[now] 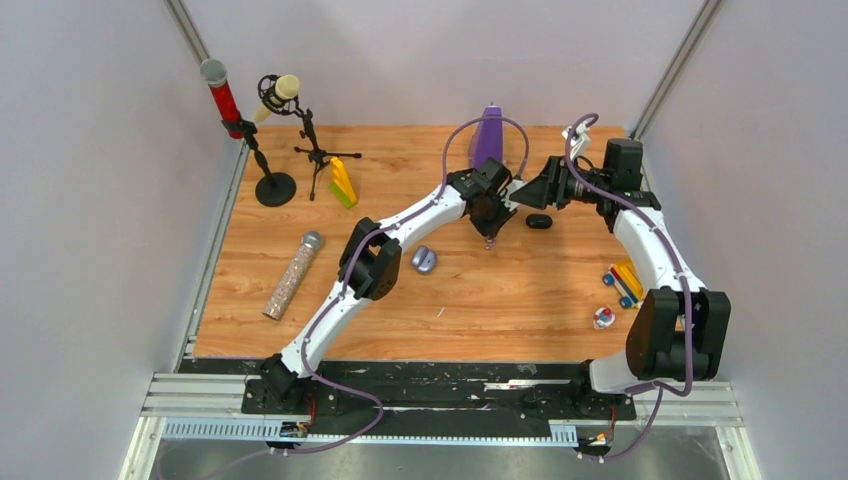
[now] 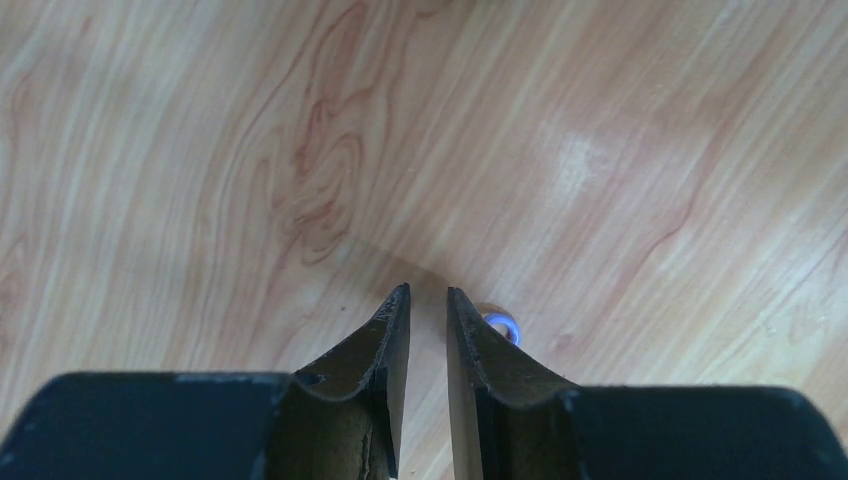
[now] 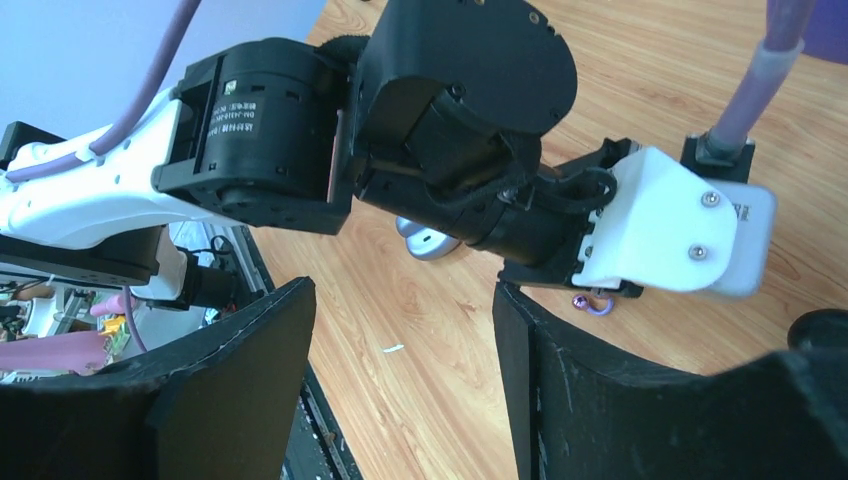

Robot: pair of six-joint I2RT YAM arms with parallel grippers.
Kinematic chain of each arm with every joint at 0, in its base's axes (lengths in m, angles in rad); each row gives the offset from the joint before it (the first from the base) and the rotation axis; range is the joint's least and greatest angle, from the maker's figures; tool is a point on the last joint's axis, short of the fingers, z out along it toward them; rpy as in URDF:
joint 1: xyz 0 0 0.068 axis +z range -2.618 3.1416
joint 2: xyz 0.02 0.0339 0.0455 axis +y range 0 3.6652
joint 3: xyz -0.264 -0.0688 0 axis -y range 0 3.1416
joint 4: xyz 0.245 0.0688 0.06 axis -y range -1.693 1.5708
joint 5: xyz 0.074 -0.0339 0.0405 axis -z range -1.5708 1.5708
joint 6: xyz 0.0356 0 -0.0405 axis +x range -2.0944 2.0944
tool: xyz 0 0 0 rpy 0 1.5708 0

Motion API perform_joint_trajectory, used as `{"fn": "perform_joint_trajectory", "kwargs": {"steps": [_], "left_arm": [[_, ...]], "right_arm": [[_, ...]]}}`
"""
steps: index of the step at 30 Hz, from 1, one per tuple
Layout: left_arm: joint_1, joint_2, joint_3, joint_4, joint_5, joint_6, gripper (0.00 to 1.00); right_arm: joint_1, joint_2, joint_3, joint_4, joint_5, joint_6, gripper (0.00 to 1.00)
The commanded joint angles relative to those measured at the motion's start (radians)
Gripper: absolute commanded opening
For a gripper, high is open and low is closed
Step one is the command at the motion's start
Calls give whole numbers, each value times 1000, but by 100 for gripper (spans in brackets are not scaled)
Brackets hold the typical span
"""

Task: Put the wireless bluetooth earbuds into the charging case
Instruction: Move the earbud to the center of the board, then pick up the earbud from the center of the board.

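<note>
A pale purple earbud [image 2: 500,325] lies on the wooden table just right of my left gripper's [image 2: 428,292] right finger, outside the jaws. The jaws stand a narrow gap apart, with only wood showing between them. From above, the left gripper [image 1: 489,235] points down at the earbud [image 1: 488,244]. A pale purple charging case [image 1: 423,260] sits to its left, and a black case [image 1: 539,221] to its right. My right gripper [image 1: 525,190] hovers wide open and empty beside the left wrist. Its camera shows the left gripper, the earbud [image 3: 595,303] and part of the purple case [image 3: 430,242].
Two microphones on stands [image 1: 272,150] and a yellow toy [image 1: 342,183] are at the back left. A purple cone [image 1: 488,135] is at the back centre. A glitter microphone [image 1: 292,275] lies at left. A toy car [image 1: 624,284] and a small red piece [image 1: 603,318] lie at right.
</note>
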Motion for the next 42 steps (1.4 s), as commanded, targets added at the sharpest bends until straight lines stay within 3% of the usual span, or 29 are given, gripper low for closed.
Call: {"fn": "perform_joint_trajectory", "kwargs": {"steps": [1,12,20,25,33,42], "left_arm": [[-8,-1,42,15,12,-37,28],[38,-150,36,46,-2,-124,35],[40,-284,-226,88,118,-110,36],[40,-276,-280,98,162,-126,35],[40,-203,-241,79,139,-142,33],[40,-146,-188,66,169,-174,32]], "right_arm": [[-20,-49,0,46,-39,13,67],[-52,-14,-52,98,-46,91,66],[-95,-73,-190,232,-16,194,65],[-95,8,-217,233,22,221,62],[-81,159,-202,232,74,247,59],[-33,283,-171,220,76,252,42]]}}
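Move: The earbud lies right at my left fingertips, about 1 cm below them, 2 cm back and 1 cm to the right. From that hand the black case is some 14 cm right and 4 cm farther out, and the charging case roughly 16 cm left and 6 cm back. From my right hand the earbud is about 22 cm below, 4 cm left and level fore and aft; the black case is some 9 cm right and 6 cm ahead. I loosen my left fingers a little and raise that hand about 7 cm clear of the earbud, then lower it most of the way again, just to the earbud's left, ending slightly back and left of its start. Meanwhile my right hand sinks nearly 14 cm towards the earbud, drifting slightly right, tipping its fingers down some 25 degrees and partly closing them, still short of touching. ##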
